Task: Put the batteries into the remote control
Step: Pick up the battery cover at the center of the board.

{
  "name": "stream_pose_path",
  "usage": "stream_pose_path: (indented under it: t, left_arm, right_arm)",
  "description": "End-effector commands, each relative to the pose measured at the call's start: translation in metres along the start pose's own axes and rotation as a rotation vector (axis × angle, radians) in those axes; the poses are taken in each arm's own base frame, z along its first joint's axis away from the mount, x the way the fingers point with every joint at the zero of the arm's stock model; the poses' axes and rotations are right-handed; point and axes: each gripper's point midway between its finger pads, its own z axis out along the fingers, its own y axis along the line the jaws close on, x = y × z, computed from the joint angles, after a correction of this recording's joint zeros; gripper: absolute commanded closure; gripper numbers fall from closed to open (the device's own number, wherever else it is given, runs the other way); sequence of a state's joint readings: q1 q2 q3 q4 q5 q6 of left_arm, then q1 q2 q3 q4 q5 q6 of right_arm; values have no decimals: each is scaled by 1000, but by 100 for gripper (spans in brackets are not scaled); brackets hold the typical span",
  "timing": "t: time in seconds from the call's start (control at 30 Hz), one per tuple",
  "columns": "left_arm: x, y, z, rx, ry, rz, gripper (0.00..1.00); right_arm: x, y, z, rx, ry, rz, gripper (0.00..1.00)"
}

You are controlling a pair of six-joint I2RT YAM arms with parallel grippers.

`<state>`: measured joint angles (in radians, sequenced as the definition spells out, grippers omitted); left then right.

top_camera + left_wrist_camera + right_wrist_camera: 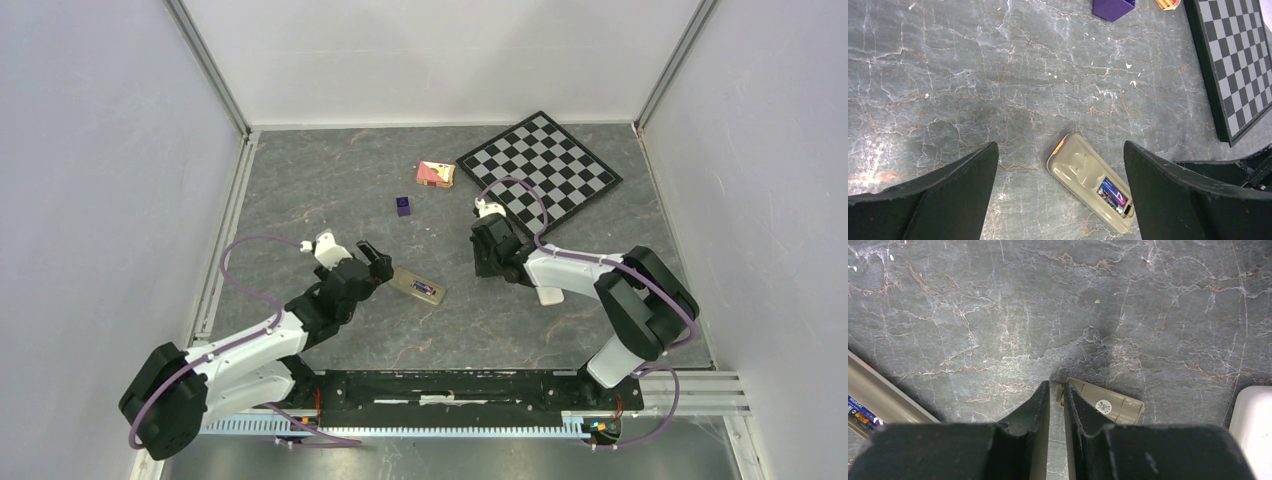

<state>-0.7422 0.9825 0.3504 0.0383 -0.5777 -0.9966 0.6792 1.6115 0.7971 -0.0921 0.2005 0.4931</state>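
The olive-tan remote control (1083,172) lies back-up on the grey marbled table (300,190), also showing from above (418,288) and at the left edge of the right wrist view (878,395). Purple-blue batteries (1113,194) sit in its open bay. My left gripper (1060,145) hangs open just above the remote's near end, holding nothing; from above it sits left of the remote (378,262). My right gripper (1057,385) points down at the table right of the remote (482,268). Its jaws stand a narrow slit apart. A tan battery cover (1113,407) lies under its right finger, clip end at the tips; whether they grip it is unclear.
A chessboard (545,165) lies at the back right, its edge near the left gripper's view (1243,60). A small purple block (402,206) and an orange-pink box (436,174) sit behind the remote. A white rounded object (1253,415) shows at the right wrist view's edge.
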Motion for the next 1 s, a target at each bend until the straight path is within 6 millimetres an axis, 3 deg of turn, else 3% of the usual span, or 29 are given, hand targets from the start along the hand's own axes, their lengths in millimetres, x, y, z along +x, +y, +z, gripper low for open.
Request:
stream_pose_path:
  t: [0.0, 0.1, 0.23, 0.37, 0.5, 0.7, 0.83, 0.97]
  left_arm:
    - [-23, -16, -3, 37, -59, 54, 0]
    - [-22, -17, -2, 45, -43, 51, 0]
    - [-16, -9, 0, 33, -9, 32, 2]
    - [-3, -7, 4, 55, 58, 20, 3]
    - [11, -12, 11, 138, 171, -28, 10]
    - [30, -13, 17, 183, 291, -51, 18]
    - [39, -11, 24, 175, 323, -80, 27]
    - [37, -12, 36, 169, 312, -59, 41]
  right_arm:
    - [-6, 1, 4, 31, -14, 12, 80]
    - [-4, -2, 6, 47, -2, 7, 84]
    - [1, -6, 5, 65, 13, -10, 99]
    - [-3, 1, -3, 20, -7, -2, 100]
    - [-16, 29, -21, -147, -57, 32, 100]
    - [-40, 84, -69, -498, -151, 209, 100]
    - [-50, 104, -94, -642, -176, 319, 100]
    - [-54, 111, -105, -692, -175, 318, 100]
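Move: The battery cover lies flat by the right fingertips, its middle some 3 cm to the right and 1 cm below the right hand. The open remote, one battery pair in view, lies about 12 cm left of that hand and 2 cm nearer; a white remote is roughly 13 cm to its right and 2 cm back. From the left hand, the open remote is about 8 cm right, 1 cm ahead and 7 cm down, the purple box some 17 cm ahead and 5 cm right. The battery cover is pinched at its left end as the right fingers shut the rest of the way, then carried up about 9 cm, leftward about 7 cm and a little back, towards the open remote, the hand rolling its left side up some 35 degrees. The left hand first hovers, then sinks about 4.5 cm and eases right onto the open remote's left end, tipping down and turning slightly clockwise, fingers partly closing but not yet gripping. ##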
